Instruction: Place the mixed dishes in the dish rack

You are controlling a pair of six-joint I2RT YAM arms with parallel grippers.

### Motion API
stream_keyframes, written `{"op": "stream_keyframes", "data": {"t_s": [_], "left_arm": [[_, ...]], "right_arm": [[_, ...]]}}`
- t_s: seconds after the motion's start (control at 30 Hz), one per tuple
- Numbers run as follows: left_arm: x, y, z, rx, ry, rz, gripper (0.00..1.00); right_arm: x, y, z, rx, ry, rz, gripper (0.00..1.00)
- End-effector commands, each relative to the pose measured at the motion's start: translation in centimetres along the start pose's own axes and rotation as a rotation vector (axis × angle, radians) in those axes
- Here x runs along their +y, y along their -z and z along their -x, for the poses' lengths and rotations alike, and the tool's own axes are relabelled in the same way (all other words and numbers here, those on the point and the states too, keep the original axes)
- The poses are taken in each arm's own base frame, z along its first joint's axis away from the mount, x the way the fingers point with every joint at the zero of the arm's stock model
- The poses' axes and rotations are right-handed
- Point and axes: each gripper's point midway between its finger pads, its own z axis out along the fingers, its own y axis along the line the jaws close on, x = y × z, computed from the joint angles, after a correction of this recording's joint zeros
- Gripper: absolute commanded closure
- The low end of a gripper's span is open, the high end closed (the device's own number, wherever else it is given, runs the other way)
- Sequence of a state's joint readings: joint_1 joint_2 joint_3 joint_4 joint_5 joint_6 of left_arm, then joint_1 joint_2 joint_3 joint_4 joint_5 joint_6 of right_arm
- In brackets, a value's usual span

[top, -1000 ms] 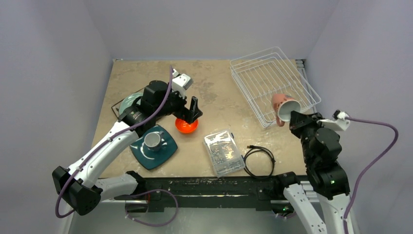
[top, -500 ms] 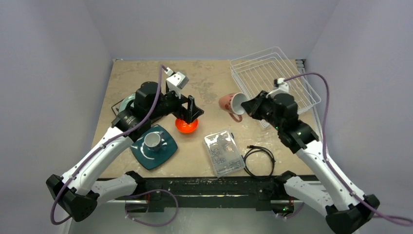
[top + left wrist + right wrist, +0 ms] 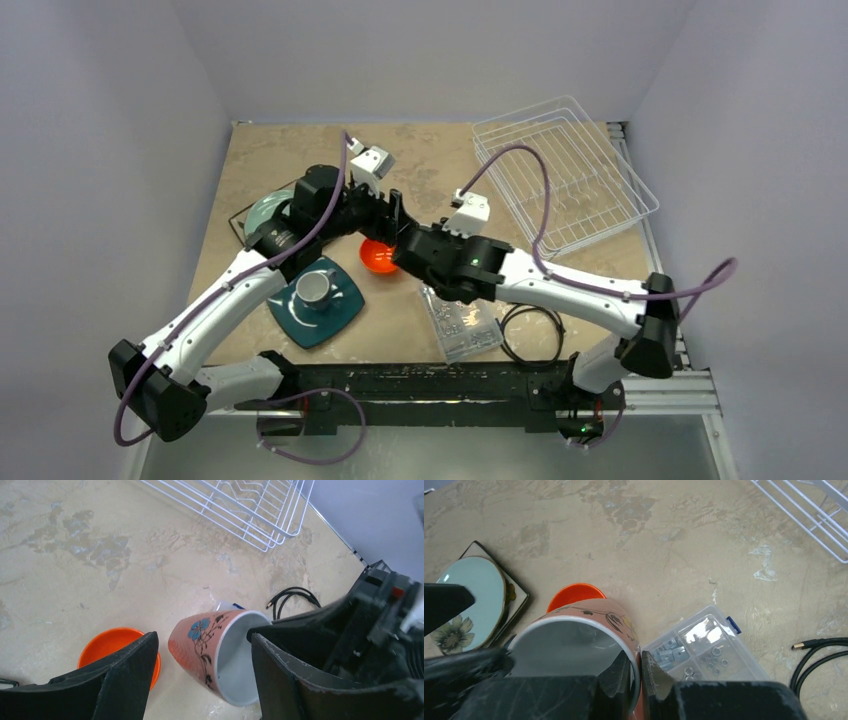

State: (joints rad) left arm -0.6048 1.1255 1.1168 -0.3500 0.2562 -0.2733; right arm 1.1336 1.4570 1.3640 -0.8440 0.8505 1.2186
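Observation:
The pink cup (image 3: 210, 645) with a blue flower hangs tilted on its side over the table, mouth toward my right arm. My right gripper (image 3: 636, 667) is shut on the pink cup's rim (image 3: 574, 630), one finger inside and one outside. My left gripper (image 3: 204, 639) is open with its jaws either side of the cup, a gap showing on the left. The orange bowl (image 3: 378, 257) sits just below. A small grey mug (image 3: 316, 287) stands on the dark teal square plate (image 3: 340, 312). The pale green flowered plate (image 3: 262, 212) lies on a square plate. The dish rack (image 3: 560, 175) stands at the back right.
A clear plastic box of small parts (image 3: 460, 315) lies near the front, under my right arm, with a coiled black cable (image 3: 530, 330) to its right. Both grippers (image 3: 398, 240) crowd together over the table's middle.
My right arm swung the pink cup left from beside the rack to above the orange bowl, between my left fingers. The left jaws have narrowed round it.

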Motion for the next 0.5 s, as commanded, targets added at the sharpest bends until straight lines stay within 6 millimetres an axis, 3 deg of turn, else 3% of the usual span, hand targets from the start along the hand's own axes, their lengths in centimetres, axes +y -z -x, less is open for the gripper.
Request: {"op": "stream_keyframes", "data": {"t_s": [0.0,0.23,0.47], "left_arm": [[-0.2,-0.4,0.8,0.000,0.011,0.009,0.35],[0.2,-0.9,0.2,0.031,0.009,0.027,0.50],[0.3,-1.6,-0.6,0.070,0.000,0.034,0.54]], "right_arm": [[0.0,2.5,5.9,-0.282,-0.159,-0.103,1.00],[0.8,3.3,6.5,-0.351,-0.158,-0.101,1.00],[2.3,3.8,7.0,-0.356,-0.168,-0.052,1.00]]}}
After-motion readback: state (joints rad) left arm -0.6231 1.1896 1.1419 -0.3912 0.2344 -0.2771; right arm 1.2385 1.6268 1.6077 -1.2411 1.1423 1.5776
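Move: The left hand's target is the pink mug, held by its rim in the right fingers: about 2 cm ahead of the left hand, 5 cm to its right and 7 cm below. The left fingertips lie some 8 cm left of the right hand, 2 cm ahead and 6 cm higher. From the right hand the orange bowl is roughly 6 cm ahead, 14 cm left, and the clear parts box 8 cm back, 3 cm right, both about 20 cm below. Upwards about 3 cm goes the right hand, after an initial 1 cm jog left and back, keeping its pinch on the mug's rim while tipping up and turning some 10 degrees clockwise. The left hand sinks about 2 cm to meet the mug, then nearly stops, its fingers closing partway around the near rim wall, one reaching into the mouth, one outside. ##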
